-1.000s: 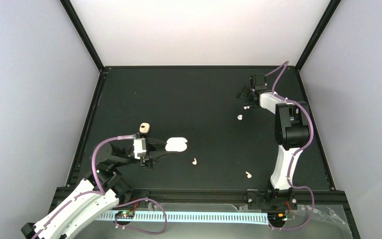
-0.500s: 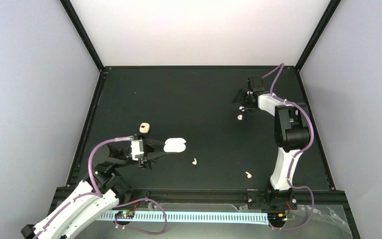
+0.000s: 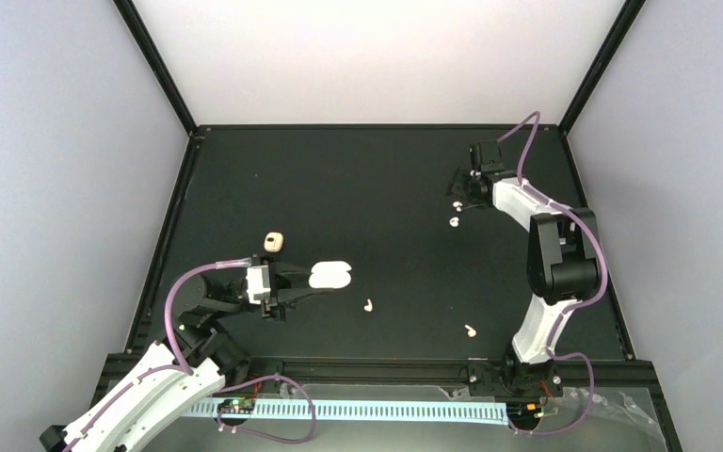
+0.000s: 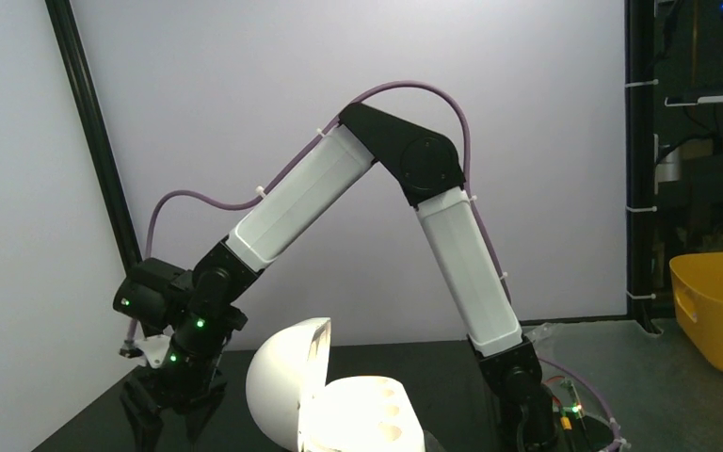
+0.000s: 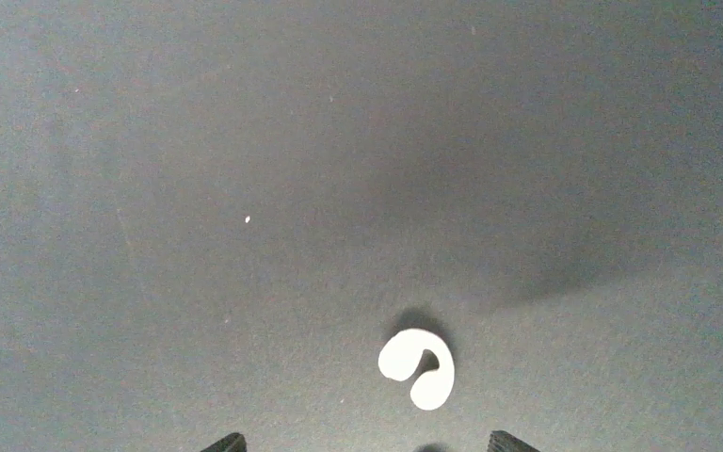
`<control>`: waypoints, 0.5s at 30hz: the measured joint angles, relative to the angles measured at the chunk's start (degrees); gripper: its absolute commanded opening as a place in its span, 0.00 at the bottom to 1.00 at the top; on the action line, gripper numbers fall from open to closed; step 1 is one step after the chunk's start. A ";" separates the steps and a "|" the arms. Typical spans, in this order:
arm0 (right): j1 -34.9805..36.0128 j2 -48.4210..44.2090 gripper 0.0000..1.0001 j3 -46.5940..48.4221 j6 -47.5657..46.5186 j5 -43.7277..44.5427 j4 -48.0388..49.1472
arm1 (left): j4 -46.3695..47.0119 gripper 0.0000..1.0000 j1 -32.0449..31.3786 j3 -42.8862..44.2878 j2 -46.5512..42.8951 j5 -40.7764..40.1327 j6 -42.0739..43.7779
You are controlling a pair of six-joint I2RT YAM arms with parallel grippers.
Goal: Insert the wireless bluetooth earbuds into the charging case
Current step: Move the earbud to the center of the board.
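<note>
My left gripper (image 3: 313, 279) is shut on the open white charging case (image 3: 330, 275), held just above the mat at left centre. In the left wrist view its lid (image 4: 287, 381) stands up beside the brightly lit base (image 4: 367, 419). Two cream earbuds lie on the mat, one (image 3: 368, 305) just right of the case and one (image 3: 471, 330) near the front right. My right gripper (image 3: 458, 191) is open at the far right over two small white pieces (image 3: 455, 204) (image 3: 454, 222). One curled white piece (image 5: 417, 368) lies just ahead of its fingertips (image 5: 231, 441).
A peach-tan lump with a dark spot (image 3: 274, 242) lies behind my left gripper. The black frame rail (image 3: 377, 365) runs along the near edge. A yellow bin (image 4: 720, 311) stands off the table beyond the right arm (image 4: 452, 254).
My left gripper has drawn the case slightly left and toward the base. My right gripper has shifted a little over the white pieces and its elbow has swung right.
</note>
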 measured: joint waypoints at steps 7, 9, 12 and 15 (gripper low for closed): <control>-0.85 4.20 0.41 6.67 -2.89 4.33 -3.28 | -0.02 0.02 0.00 0.00 0.00 0.00 0.00; -1.33 5.90 0.39 7.91 -3.45 5.14 -4.07 | -0.02 0.02 0.00 0.00 0.00 0.00 0.02; -1.62 7.80 0.37 8.87 -4.39 6.21 -5.60 | -0.02 0.02 0.00 0.00 0.00 0.00 0.02; -1.70 9.70 0.36 10.14 -5.40 6.97 -7.34 | -0.02 0.02 0.00 0.00 0.00 0.00 0.00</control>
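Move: An earbud lies on the board almost under the right hand, about 5 cm below it, 1 cm ahead and 1 cm to the right. The second earbud of the pair is also on the board, roughly 4 cm nearer the base than the first, so some 3 cm back from the hand and level with it sideways. From the left hand, the first earbud is about 37 cm ahead, 29 cm to the right and 33 cm below. Rightward and forward, about 3 cm and 2 cm, the right hand shifts over to the right side of the nearer-lying earbud, rising a touch at first and then sinking 3 cm towards the board. The empty fingers narrow from well open to about a third, while the wrist tilts some 10 degrees, swinging the fingertips to the right. ##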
